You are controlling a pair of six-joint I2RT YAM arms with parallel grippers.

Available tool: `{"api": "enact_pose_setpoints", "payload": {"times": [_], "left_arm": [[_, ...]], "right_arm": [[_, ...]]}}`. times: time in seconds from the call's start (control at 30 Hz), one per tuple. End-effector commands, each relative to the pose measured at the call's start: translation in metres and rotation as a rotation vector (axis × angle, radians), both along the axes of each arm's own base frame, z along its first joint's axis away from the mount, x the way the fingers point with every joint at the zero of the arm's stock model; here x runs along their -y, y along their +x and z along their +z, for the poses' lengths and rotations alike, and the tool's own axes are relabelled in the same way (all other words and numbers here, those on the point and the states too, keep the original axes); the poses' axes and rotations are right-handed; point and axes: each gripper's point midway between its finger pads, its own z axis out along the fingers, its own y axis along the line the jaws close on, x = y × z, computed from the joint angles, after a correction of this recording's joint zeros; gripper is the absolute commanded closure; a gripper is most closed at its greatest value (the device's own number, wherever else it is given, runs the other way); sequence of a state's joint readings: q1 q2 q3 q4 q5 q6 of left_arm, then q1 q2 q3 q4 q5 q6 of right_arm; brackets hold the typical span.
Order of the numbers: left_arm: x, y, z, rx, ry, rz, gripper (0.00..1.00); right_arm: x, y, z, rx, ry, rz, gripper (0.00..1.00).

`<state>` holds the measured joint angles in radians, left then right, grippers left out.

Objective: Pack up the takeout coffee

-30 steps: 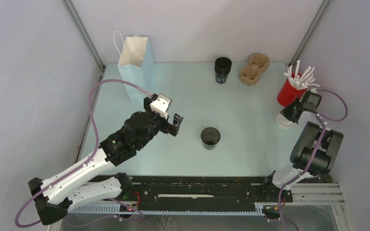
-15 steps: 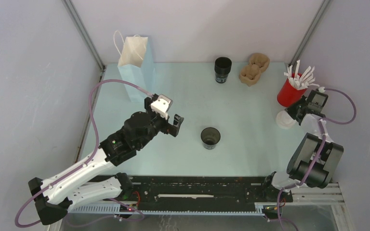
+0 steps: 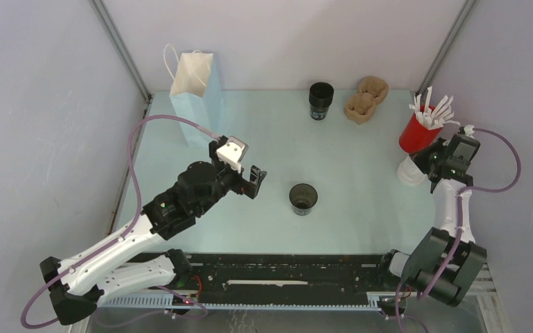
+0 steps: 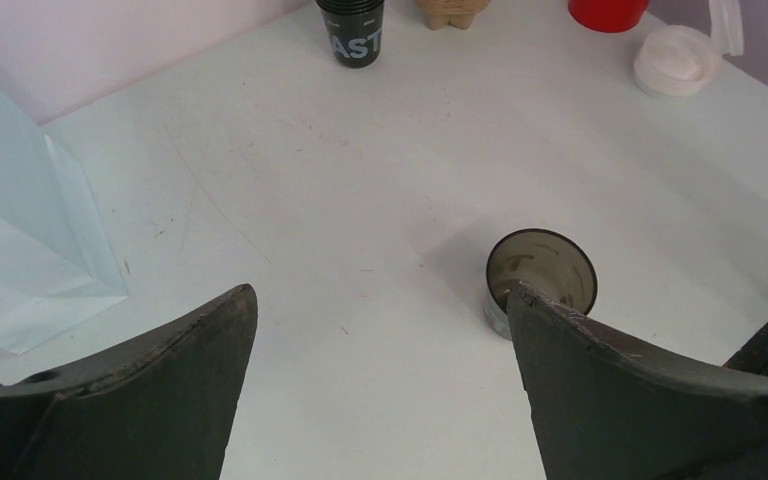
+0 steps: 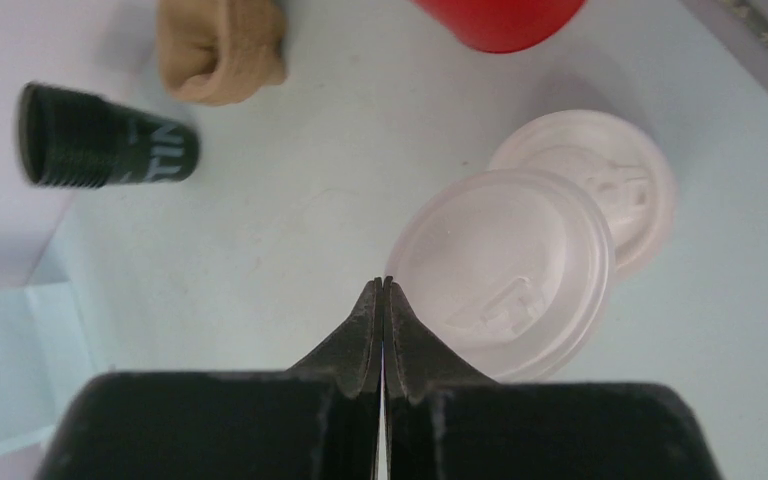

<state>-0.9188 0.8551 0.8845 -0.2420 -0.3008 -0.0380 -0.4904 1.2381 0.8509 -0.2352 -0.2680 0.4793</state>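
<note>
No cup with a lid on it is in view, so the takeout coffee does not show as such. A lidless black cup [image 3: 303, 198] stands mid-table and also shows in the left wrist view [image 4: 542, 275]. My left gripper [image 3: 253, 179] is open and empty, just left of that cup [image 4: 380, 292]. My right gripper [image 3: 436, 164] is shut at the table's right edge [image 5: 381, 285]. Its tips pinch the rim of a white domed lid [image 5: 505, 270], which is held off-centre over a second lid [image 5: 615, 170] lying on the table.
A stack of black cups [image 3: 320, 100] and a brown cardboard carrier [image 3: 365, 98] stand at the back. A red cup of white sticks [image 3: 420, 128] is beside the right gripper. A pale blue paper bag [image 3: 196, 97] stands back left. Grey walls enclose the table.
The right arm has lifted its gripper, which is still beside the red cup. The left arm has barely moved.
</note>
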Motion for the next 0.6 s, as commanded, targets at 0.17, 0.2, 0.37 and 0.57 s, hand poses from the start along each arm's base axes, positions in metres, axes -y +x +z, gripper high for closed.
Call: {"api": "enact_pose_setpoints", "payload": {"times": [0.17, 0.2, 0.37, 0.57], "left_arm": [[0.019, -0.033, 0.066, -0.090, -0.294, -0.137, 0.00], [0.023, -0.038, 0.070, -0.129, -0.328, -0.161, 0.00], [0.039, -0.064, 0.093, -0.303, -0.549, -0.272, 0.00], [0.028, -0.072, 0.114, -0.415, -0.802, -0.241, 0.00]], "right_arm": [[-0.160, -0.025, 0.090, 0.249, 0.223, 0.495, 1.00], [-0.188, -0.032, 0.103, 0.284, 0.252, 0.580, 1.00], [-0.304, -0.084, 0.177, 0.481, 0.431, 0.954, 1.00], [-0.381, -0.158, 0.245, 0.672, 0.642, 1.304, 1.00]]}}
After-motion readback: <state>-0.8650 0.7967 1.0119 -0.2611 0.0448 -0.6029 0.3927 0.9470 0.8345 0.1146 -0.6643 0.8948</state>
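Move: The lid already pinched in the right fingers is headed for the space above the single dark cup, which stands about 32 cm left of the right hand, 14 cm back and 10 cm lower. The remaining lid lies roughly 13 cm below, 4 cm back and 2 cm to the right; the red straw holder is 6 cm ahead, 5 cm right and 7 cm lower. From the open left hand, the held lid is some 46 cm right, 8 cm ahead and 15 cm lower; the cup is 15 cm right, 3 cm back and 23 cm lower. Still pinching the lid by its rim, the right hand sweeps fast to the left, about 35 cm, rising some 18 cm and drawing back 11 cm, towards the open left gripper and the space over the cup; it swings over 60 degrees counter-clockwise while its tips lift. The left hand, fingers wide open, rises about 8 cm and backs off 5–6 cm, rolling its left side down some 30 degrees. ##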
